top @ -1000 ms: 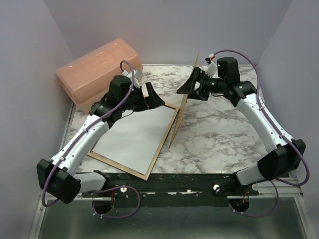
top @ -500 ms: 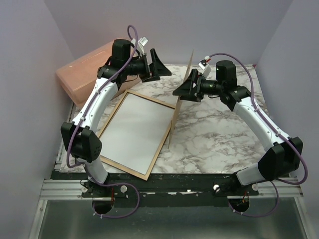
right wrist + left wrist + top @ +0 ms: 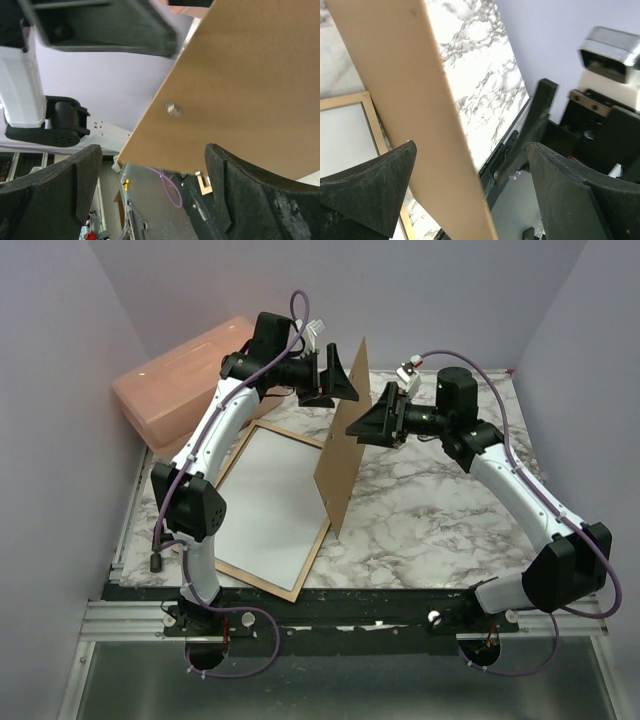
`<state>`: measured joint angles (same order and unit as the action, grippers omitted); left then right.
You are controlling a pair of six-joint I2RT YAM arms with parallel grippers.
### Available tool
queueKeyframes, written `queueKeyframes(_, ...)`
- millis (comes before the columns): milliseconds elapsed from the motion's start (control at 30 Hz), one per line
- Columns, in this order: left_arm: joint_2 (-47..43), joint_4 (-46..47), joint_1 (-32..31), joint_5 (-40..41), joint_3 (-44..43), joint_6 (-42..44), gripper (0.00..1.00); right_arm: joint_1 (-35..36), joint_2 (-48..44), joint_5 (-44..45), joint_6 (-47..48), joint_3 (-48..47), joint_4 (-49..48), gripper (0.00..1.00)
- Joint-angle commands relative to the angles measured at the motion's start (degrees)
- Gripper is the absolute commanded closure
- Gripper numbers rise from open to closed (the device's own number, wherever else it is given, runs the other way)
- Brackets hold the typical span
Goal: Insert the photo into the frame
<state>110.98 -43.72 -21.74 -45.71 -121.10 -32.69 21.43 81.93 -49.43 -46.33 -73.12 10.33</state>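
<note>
The frame [image 3: 255, 580] lies back-up on the marble table, its tan wood rim [image 3: 372, 122] showing. A plain white sheet fills it, by the look of it the photo [image 3: 270, 505] [image 3: 340, 135] with its white back up. The brown backing board [image 3: 340, 440] [image 3: 420, 100] [image 3: 250, 75] stands on edge at the frame's right side, tilted. My left gripper [image 3: 342, 375] [image 3: 470, 147] is open at the board's top, with the board's edge between its wide jaws. My right gripper [image 3: 368, 415] [image 3: 152, 150] is open just right of the board, facing its brown face.
A salmon plastic box [image 3: 190, 375] stands at the back left. The marble table [image 3: 440, 510] extends right of the board. Enclosure walls close in on the left, back and right. A metal rail [image 3: 350, 615] runs along the near edge.
My left arm has swung up and right from over the frame to the board's top. The board has tipped, so its broad face now shows. The right gripper has edged left and widened slightly.
</note>
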Motion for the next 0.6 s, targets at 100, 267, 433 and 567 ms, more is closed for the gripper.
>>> queueKeyframes(100, 2.5, -7.8, -0.9, 3.5, -2.9, 4.7, 0.09, 0.4, -4.3, 3.6, 4.9, 1.3, 6.9, 0.08)
queueKeyframes(267, 2.4, -9.6, -0.9, 7.2, -1.6, 5.3, 0.28, 0.3, -5.9, 10.0, 9.7, 2.1, 14.5, 0.08)
queueKeyframes(433, 1.9, -14.1, -0.9, 14.0, -1.1, 8.0, 0.44, 0.3, -6.9, 13.9, 11.9, 4.1, 18.1, 0.09)
queueKeyframes(567, 0.8, -15.0, -1.1, 17.6, 1.7, 9.0, 0.69, 0.3, -7.7, 16.3, 11.9, 6.4, 18.5, 0.09)
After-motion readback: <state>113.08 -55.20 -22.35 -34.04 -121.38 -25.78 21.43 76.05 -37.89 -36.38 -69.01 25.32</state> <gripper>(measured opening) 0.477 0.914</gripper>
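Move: The backing board stands on edge between my hands, its upper edge already between the open fingers of my left hand; its middle lies about 14 cm below that hand, 5 cm back and 2 cm to the right. From the same hand, the frame's middle is roughly 20 cm left, 17 cm back and 30 cm down, the pink box some 32 cm left and 7 cm ahead. From my right hand, the board's middle is about 4 cm ahead, 2 cm left and 12 cm below. I narrow my left fingers from wide open to about half around the board's upper edge while that hand sinks some 6 cm, drifts left late on and tips its fingertips about 15 degrees further down. My right hand, still open, first eases back, then sinks about 5 cm and draws off to the right, its fingertips also dipping. ##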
